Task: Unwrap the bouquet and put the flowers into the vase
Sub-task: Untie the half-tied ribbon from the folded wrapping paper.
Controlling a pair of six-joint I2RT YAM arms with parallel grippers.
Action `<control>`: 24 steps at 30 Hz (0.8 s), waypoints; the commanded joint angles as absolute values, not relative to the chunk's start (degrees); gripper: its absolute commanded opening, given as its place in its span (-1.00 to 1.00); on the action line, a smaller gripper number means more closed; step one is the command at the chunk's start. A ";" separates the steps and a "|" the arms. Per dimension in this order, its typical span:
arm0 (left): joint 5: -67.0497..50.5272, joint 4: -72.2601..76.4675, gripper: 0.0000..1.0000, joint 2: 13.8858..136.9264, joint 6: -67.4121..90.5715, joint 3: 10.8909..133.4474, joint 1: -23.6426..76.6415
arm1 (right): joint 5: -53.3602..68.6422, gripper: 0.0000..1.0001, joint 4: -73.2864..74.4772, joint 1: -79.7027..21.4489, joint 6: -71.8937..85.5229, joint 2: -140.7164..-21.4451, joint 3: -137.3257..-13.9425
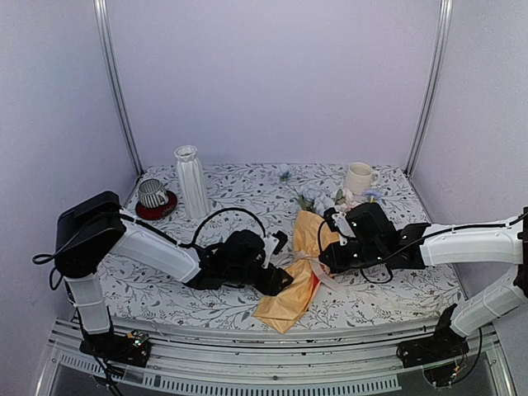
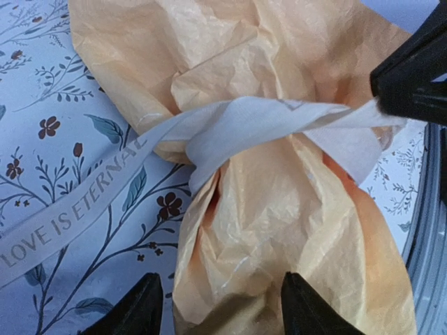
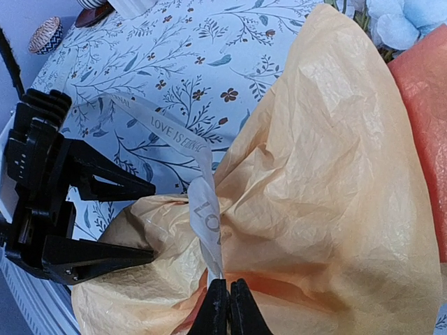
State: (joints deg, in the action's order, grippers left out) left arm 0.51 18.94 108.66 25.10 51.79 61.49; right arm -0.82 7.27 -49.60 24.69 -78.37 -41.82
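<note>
The bouquet [image 1: 299, 276] lies on the table between both arms, its crinkly yellow-orange paper [image 2: 279, 209] cinched by a whitish ribbon [image 2: 237, 129] printed "LOVE IS ETERNAL". The flowers [image 1: 320, 200], pale blue and pink, poke out of its far end. My left gripper [image 2: 220, 314] is open, its fingers [image 3: 105, 187] at the paper's left edge, one of them over the paper. One ribbon tail [image 3: 208, 220] runs into my right gripper [image 3: 228, 307], which is shut on it just above the paper. The white ribbed vase [image 1: 190, 180] stands upright at the back left, away from both grippers.
A striped grey cup on a red saucer [image 1: 154, 196] sits left of the vase. A cream mug [image 1: 359, 177] stands at the back right, beside the blooms. The table's metal front rail [image 1: 272, 342] runs just below the bouquet's near end.
</note>
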 commanded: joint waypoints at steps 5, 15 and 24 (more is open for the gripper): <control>0.67 17.62 0.21 104.55 23.39 53.65 62.67 | 0.44 -0.86 6.38 -49.85 24.46 -77.04 -41.38; 4.37 13.27 0.21 103.75 18.91 58.24 62.59 | 0.77 -0.86 5.77 -49.90 24.26 -77.07 -41.54; 4.55 12.56 0.21 107.16 17.40 61.85 61.47 | 1.16 -0.87 5.41 -49.84 24.21 -77.00 -41.50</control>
State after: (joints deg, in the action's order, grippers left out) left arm 4.14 13.74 105.27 18.96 59.64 61.76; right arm 0.67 6.74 -49.60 24.60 -78.37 -41.82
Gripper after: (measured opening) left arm 0.607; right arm 0.066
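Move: The half-tied ribbon crossing at the wrapping paper's neck is about 4 cm ahead of the left hand, 5 cm to its right and 2 cm above. The folded paper's lower end lies some 6 cm back and 1 cm left of the left hand, slightly below; the blue flowers are roughly 22 cm ahead and 5 cm right. From the right hand, the crossing is about 2 cm ahead, 3 cm left and 4 cm below. The open left hand rises about 6 cm, easing forward-right over the ribbon, while the right keeps its pinch. ##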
